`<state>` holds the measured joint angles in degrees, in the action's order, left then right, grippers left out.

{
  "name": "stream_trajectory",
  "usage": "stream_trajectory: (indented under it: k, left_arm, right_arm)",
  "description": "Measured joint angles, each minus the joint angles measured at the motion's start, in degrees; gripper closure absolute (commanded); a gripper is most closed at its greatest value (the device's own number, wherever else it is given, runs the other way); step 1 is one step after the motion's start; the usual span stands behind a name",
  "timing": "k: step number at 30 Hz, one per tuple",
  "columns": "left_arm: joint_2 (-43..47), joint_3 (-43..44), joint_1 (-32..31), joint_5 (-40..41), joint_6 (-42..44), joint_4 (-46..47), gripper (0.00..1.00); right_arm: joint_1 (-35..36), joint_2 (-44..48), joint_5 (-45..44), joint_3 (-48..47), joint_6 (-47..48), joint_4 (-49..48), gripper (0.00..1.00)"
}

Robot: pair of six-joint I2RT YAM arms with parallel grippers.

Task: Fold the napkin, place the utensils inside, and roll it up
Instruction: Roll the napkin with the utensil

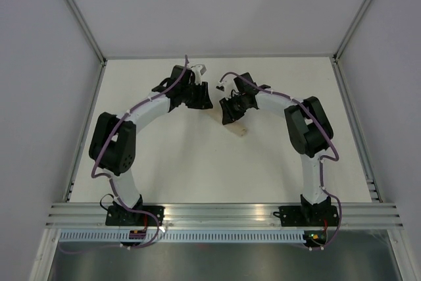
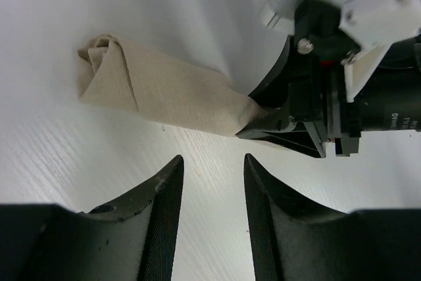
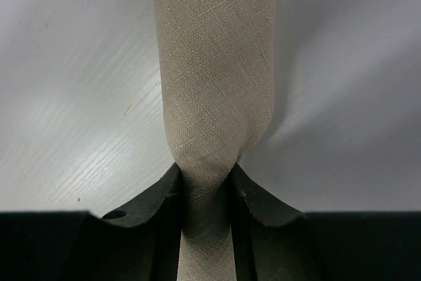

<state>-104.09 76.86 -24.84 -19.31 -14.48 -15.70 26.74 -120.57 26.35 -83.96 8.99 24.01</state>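
Observation:
The tan napkin [image 2: 164, 87] lies on the white table as a tight roll, and only part of it shows from above. My right gripper [image 3: 205, 182] is shut on the middle of the roll, pinching the cloth [image 3: 217, 64] narrow between its pads. From the left wrist, that gripper [image 2: 289, 129] is seen clamping the roll's middle. My left gripper [image 2: 212, 169] hovers open just beside the roll, with only bare table between its fingers. From above, the two grippers [image 1: 202, 99] [image 1: 230, 118] stand close together at mid-table. The utensils are hidden.
The white table [image 1: 197, 162] is bounded by grey walls at the back and both sides. An aluminium rail [image 1: 223, 214] runs along the near edge, where both arm bases are bolted. Purple cables trail along each arm.

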Motion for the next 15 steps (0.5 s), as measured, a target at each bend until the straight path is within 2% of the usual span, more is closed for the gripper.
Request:
stream_trajectory:
  k: [15]
  left_arm:
    - [-4.48, -2.67, -0.04, 10.10, -8.26, 6.82, 0.51]
  right_arm:
    - [-0.02, -4.52, 6.34, -1.05, -20.33, -11.61, 0.64]
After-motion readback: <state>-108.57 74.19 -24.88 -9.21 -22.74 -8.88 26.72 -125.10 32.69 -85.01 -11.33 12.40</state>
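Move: My right hand already pinches the napkin roll near its middle. The roll's free half lies about 5 cm to that hand's left and 4 cm farther out, and the short tail some 6 cm to its right and 3 cm back. From my left hand, which is open and empty, the free half is roughly 5 cm ahead, 4 cm right and 10 cm below. My right gripper is about 9 cm to its right, 1 cm ahead and equally low. With my right hand I keep the pinch on the napkin roll and drag it about 4 cm left and slightly forward at table height, turning clockwise some 10 degrees while the hand's left side lifts. My left hand sinks about 4 cm and eases forward and a little left over the table towards the roll's free half, swinging counter-clockwise, fingers staying half open. ##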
